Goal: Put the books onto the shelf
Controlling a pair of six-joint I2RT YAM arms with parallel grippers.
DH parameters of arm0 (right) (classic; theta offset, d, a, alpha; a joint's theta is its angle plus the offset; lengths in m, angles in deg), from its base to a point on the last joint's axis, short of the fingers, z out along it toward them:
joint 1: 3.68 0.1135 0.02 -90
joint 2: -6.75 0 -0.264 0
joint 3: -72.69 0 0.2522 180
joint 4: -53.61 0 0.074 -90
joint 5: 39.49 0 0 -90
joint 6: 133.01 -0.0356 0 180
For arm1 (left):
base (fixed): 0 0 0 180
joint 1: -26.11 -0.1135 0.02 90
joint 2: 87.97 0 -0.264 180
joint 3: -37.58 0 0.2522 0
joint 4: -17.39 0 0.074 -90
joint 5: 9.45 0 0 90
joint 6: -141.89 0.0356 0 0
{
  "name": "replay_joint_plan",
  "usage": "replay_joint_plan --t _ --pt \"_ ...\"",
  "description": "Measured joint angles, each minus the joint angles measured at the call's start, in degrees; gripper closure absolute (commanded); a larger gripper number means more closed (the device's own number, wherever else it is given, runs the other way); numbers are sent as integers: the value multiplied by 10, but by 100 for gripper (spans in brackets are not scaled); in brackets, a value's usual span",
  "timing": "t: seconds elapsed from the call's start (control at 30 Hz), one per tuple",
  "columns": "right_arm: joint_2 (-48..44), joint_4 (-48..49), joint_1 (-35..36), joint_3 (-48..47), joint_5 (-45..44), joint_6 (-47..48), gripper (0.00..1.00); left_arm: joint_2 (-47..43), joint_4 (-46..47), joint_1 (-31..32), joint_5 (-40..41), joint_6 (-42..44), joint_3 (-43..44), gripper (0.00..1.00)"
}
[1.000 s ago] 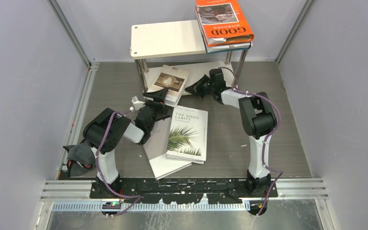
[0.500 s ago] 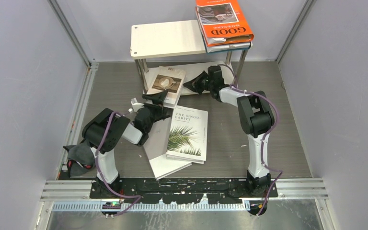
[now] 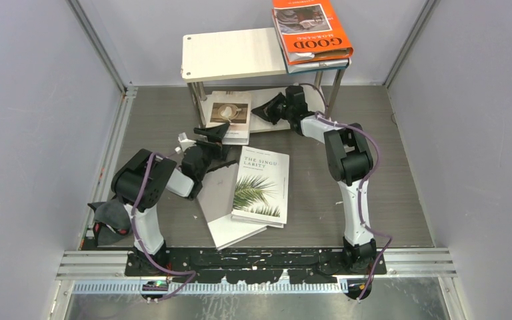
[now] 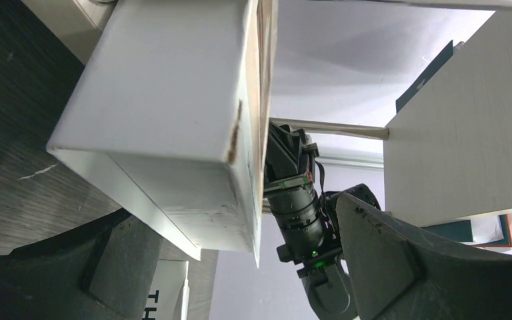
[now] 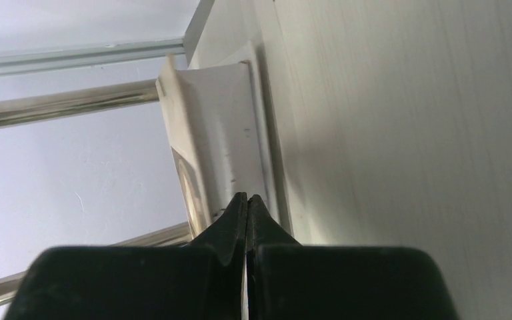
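The shelf (image 3: 233, 53) stands at the back, with the orange "GOOD" book (image 3: 312, 30) on a teal book (image 3: 320, 65) at the right end of its top board. The beige cup-photo book (image 3: 229, 115) lies partly on the lower board. My right gripper (image 3: 261, 110) is shut, its tips (image 5: 247, 198) against that book's white edge (image 5: 220, 133). My left gripper (image 3: 210, 137) is open at the book's near edge; in the left wrist view the book's near end shows between its spread fingers (image 4: 427, 267). The palm-leaf book (image 3: 261, 187) lies on the grey-white book (image 3: 223, 213) on the table.
A dark cloth (image 3: 110, 217) lies by the left arm's base. Silver shelf legs (image 3: 335, 90) stand close to my right arm. Grey walls enclose the table on the left, right and back. The shelf's top board (image 4: 460, 133) looms above my left gripper.
My right gripper has moved left and toward the shelf, pushing the beige book further onto the lower board and squaring it. My left gripper shifted slightly left, still open.
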Motion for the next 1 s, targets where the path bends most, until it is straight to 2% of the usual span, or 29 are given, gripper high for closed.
replay_joint_plan --t 0.53,1.0 --pt "77 -7 0 -118 12 -17 99 2 -7 -32 -70 -2 24 4" --pt "130 -26 3 -207 18 -30 99 49 -14 -58 -124 -18 69 4"
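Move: The coffee-cup book lies on the lower shelf board, its near end between the left hand's open jaws: its middle is about 8 cm ahead of that hand, level sideways and in height. The front left post stands some 8 cm left and 5 cm ahead of the left hand; the Singularity book is 12 cm back, 10 cm right, 8 cm lower. From the right hand the coffee-cup book's middle is about 7 cm left and 1 cm back, level in height. The right hand, fingers still shut, goes forward about 5 cm and half as far left into the shelf, its tips moving along the book's right side towards the far end and pressing it leftward. The left hand, jaws still wide open with one finger over and one under the near end, follows some 2.5 cm forward past the front left post, lifting about a centimetre and sinking back while turning slightly clockwise, to push the near end in. ##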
